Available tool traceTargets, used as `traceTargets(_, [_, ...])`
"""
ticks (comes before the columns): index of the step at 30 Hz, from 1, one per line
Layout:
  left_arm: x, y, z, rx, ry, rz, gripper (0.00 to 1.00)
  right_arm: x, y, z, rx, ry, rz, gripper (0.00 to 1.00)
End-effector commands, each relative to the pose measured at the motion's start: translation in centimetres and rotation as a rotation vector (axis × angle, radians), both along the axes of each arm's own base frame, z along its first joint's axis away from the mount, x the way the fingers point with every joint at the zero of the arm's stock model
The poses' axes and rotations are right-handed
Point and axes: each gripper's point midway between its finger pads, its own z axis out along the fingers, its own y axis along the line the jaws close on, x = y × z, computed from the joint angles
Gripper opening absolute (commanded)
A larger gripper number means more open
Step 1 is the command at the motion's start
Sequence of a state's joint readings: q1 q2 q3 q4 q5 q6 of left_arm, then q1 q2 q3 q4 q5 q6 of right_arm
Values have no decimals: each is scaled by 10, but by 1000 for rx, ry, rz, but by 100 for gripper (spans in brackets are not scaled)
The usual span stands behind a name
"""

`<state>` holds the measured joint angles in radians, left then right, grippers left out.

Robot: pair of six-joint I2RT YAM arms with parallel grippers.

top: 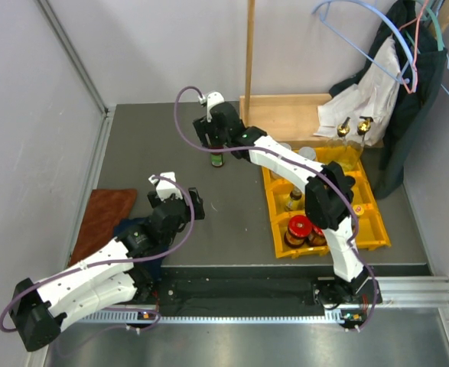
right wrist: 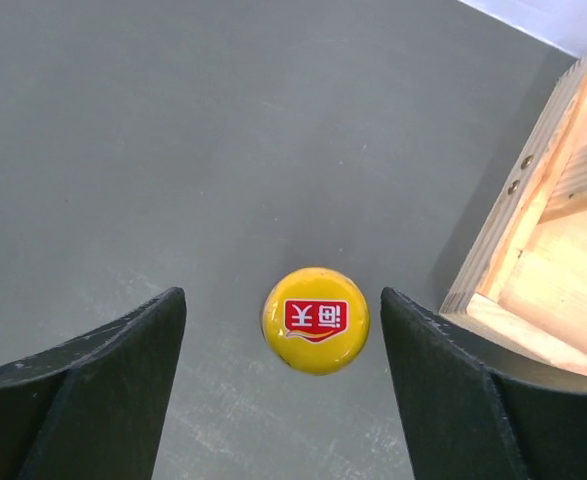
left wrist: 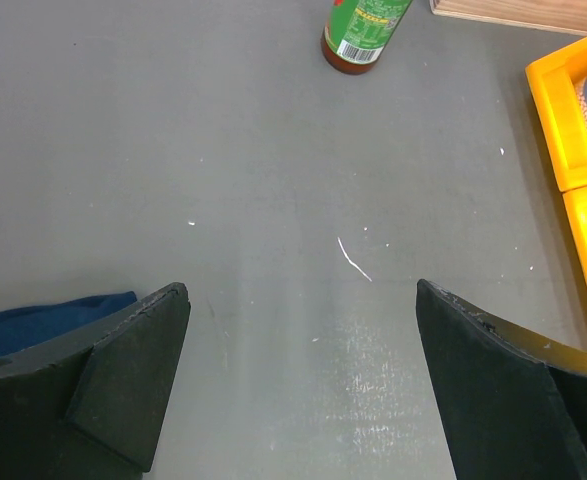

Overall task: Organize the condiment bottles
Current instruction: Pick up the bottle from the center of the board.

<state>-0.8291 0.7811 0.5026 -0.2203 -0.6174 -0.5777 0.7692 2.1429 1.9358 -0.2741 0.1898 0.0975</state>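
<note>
A dark bottle with a green label [top: 217, 160] stands upright on the grey table left of the wooden tray. Its foot shows at the top of the left wrist view [left wrist: 358, 35]. My right gripper [top: 213, 142] hangs straight above it. In the right wrist view its yellow cap [right wrist: 316, 319] sits between the open fingers of that gripper [right wrist: 283, 298], with a gap on each side. Red-lidded jars [top: 299, 226] and a small bottle [top: 294, 200] stand in the yellow bin [top: 366, 200]. Two gold-stoppered bottles [top: 354, 126] stand in its back right part. My left gripper [top: 180, 200] [left wrist: 303, 330] is open and holds nothing.
A wooden tray [top: 285, 115] [right wrist: 553, 260] with an upright post lies at the back, close to the bottle's right. An orange cloth [top: 102, 218] and a blue cloth [top: 132, 229] [left wrist: 43, 320] lie by the left arm. Clothes on hangers [top: 408, 76] fill the back right corner.
</note>
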Motion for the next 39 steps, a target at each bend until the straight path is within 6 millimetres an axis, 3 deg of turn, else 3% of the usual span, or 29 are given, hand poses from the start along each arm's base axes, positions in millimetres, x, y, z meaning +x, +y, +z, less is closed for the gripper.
traceTargets(1, [2, 0, 5, -21, -15, 4, 99, 9, 7, 22, 52, -33, -13, 75])
traceTargets(10, [2, 0, 6, -28, -17, 2, 99, 8, 1, 21, 32, -26, -29, 58])
traceTargets(13, [2, 0, 7, -30, -20, 2, 99, 9, -1, 20, 28, -22, -34, 42])
traceTargets(16, [2, -1, 7, -27, -20, 1, 99, 9, -4, 22, 18, -24, -42, 8])
traceTargets(17, [2, 0, 7, -24, -20, 0, 99, 10, -5, 27, 19, -31, -46, 1])
traceTargets(23, [1, 0, 8, -32, -20, -1, 99, 6, -14, 57, 37, -70, -68, 0])
traceTargets(29, [0, 1, 11, -41, -25, -2, 99, -10, -39, 122, 94, -156, -99, 0])
traceTargets(30, [-1, 1, 12, -43, -27, -3, 99, -17, -47, 141, 111, -181, -103, 0])
traceTargets(33, [-1, 0, 12, -46, -23, -4, 99, -27, -67, 162, 100, -206, -138, 0])
traceTargets(34, [-1, 0, 12, -44, -22, -5, 99, -37, -79, 186, 121, -240, -147, 0])
traceTargets(36, [-1, 0, 14, -50, -24, -5, 99, -45, -97, 195, 112, -258, -189, 0])
traceTargets(37, [-1, 0, 14, -52, -25, -5, 99, -56, -112, 214, 126, -283, -205, 0])
traceTargets(39, [-2, 1, 15, -53, -28, -4, 99, -64, -133, 219, 112, -292, -256, 0])
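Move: The condiment bottle stands upright between the right hand's open fingers, its middle straight below the hand point by some 5 cm. The silver-lidded jar in the yellow crate is about 20 cm to the right and 2 cm back; the crate's middle lies roughly 33 cm right and 12 cm back, and the wooden stand's base about 21 cm right and 12 cm farther out, all some 10 cm below. From the left hand the bottle is about 20 cm ahead and 9 cm to the right, roughly level. The right fingers close on the bottle's neck just under the yellow cap and pinch it, the hand all but staying in place at first apart from easing about a centimetre to the right. Keeping that grip, the hand then speeds up and carries the bottle up, to the right and a little back, around 12 cm in all, towards the yellow crate, turning slightly clockwise. ##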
